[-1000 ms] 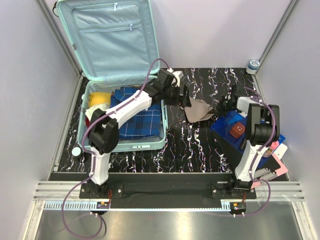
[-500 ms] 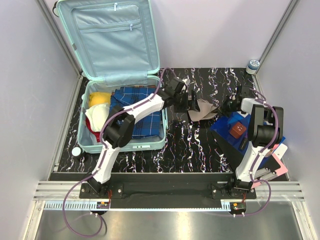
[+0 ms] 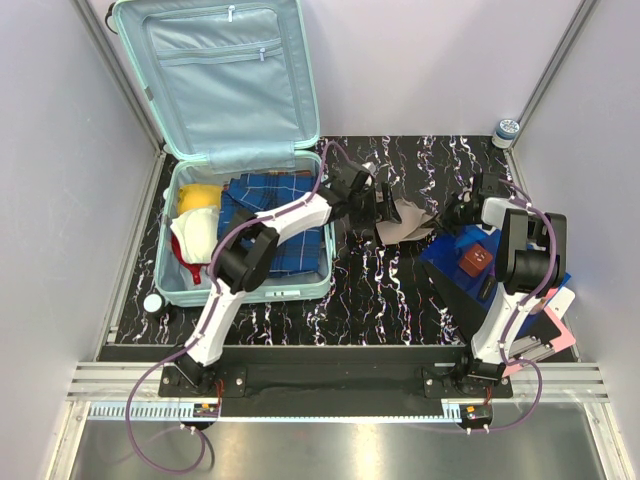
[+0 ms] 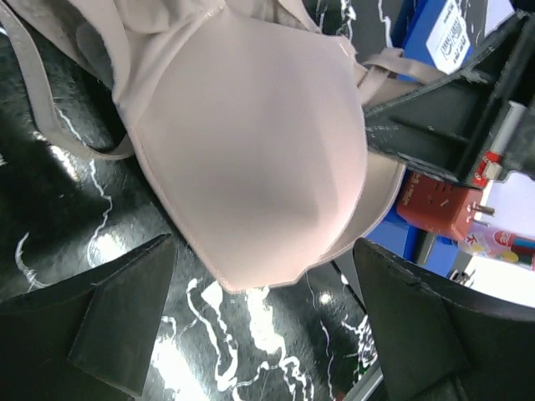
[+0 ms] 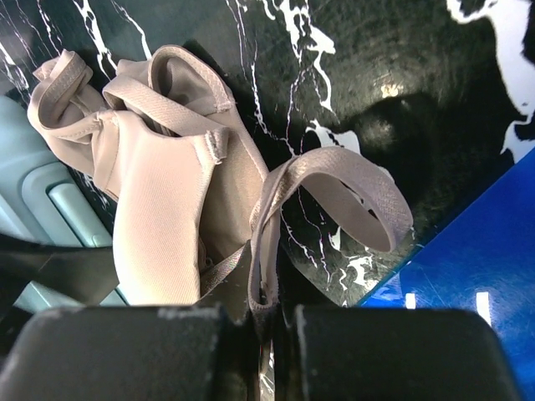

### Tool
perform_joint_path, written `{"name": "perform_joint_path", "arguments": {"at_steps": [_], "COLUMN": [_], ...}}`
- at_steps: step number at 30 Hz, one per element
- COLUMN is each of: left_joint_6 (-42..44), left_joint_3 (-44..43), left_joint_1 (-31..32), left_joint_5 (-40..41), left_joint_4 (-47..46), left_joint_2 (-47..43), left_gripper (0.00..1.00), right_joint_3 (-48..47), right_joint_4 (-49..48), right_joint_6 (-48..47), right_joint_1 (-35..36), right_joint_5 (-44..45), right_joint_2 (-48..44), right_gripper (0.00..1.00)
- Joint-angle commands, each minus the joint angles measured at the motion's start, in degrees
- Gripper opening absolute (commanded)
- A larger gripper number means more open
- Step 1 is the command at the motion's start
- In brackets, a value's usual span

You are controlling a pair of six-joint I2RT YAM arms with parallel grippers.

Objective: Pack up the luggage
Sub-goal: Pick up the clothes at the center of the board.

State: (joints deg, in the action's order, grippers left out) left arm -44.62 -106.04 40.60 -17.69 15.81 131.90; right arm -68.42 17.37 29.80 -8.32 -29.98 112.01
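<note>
The mint-green luggage lies open at the back left, its lid propped against the wall. A beige bra rests on the black marble table to its right. My left gripper hovers at the bra's left side, open. In the left wrist view the bra cup fills the space just ahead of the wide-apart fingers. My right gripper is at the bra's right side. In the right wrist view the right gripper is shut on a bra strap.
Inside the luggage lie a blue plaid cloth, a yellow item and a white and red item. A flat blue box with a red-brown block sits at the right, pink items beside it. A small jar stands at the back right.
My left gripper has moved right from the luggage's edge to the bra, staying open. The right gripper has barely moved, still holding the strap.
</note>
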Motion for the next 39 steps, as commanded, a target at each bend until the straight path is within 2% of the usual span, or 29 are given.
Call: {"name": "perform_joint_path", "arguments": {"at_steps": [1,9,25,28,31,34,36,38,39], "left_joint_6": [-3.28,-4.51,-7.23,-7.85,-8.11,-8.64,-8.99,-8.82,-8.73], "left_joint_3": [0.57,0.31,1.62,2.76,4.0,4.52,4.26,4.18,4.17], "left_joint_1": [0.01,0.01,1.32,1.76,1.94,1.94,1.94,2.03,1.94], "left_joint_5": [-1.73,-1.29,-7.7,-8.5,-8.76,-9.38,-9.73,-10.17,-10.6], "left_joint_4": [-6.23,-6.76,-15.37,-17.22,-18.53,-19.5,-19.85,-20.03,-20.38], "left_joint_2": [2.4,4.16,4.95,4.51,3.9,3.81,3.9,3.81,3.81], "left_gripper": [0.93,0.94,0.95,0.93,0.82,0.6,0.39,0.28,0.15], "right_joint_3": [0.39,0.57,0.92,0.84,1.01,1.27,1.62,1.89,2.15], "right_joint_4": [-1.37,-1.37,-3.21,-3.74,-4.01,-4.18,-4.18,-4.18,-4.09], "right_joint_6": [-0.36,-0.88,-3.08,-3.0,-3.0,-3.08,-3.0,-3.0,-2.91], "right_joint_1": [-0.12,-0.12,3.66,4.1,4.1,4.19,4.19,4.19,4.19], "right_joint_5": [-2.72,-3.42,-7.11,-7.46,-7.46,-7.55,-7.55,-7.47,-7.46], "right_joint_2": [-2.41,-2.76,-2.23,-2.23,-2.67,-3.02,-3.37,-4.16,-4.51], "right_gripper": [0.0,0.0,0.0,0.0,0.0,0.0,0.0,0.0,0.0]}}
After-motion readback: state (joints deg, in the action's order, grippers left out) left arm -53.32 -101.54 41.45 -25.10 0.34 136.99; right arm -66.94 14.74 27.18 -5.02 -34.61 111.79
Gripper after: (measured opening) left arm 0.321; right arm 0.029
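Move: The beige clothes lie around 4 cm to the left hand's right, about 1 cm nearer the base and some 4 cm below it. The suitcase's right rim is level with that hand, roughly 14 cm to its left. From the right hand, already pinching their strap, the clothes' middle is about 8 cm left, 1 cm ahead and 1 cm lower, while the red adapter stands some 9 cm right and 8 cm back. Left hand sinks 3 cm, then slides 3 cm right, closing on the clothes; right draws its strap 3.5 cm left. ##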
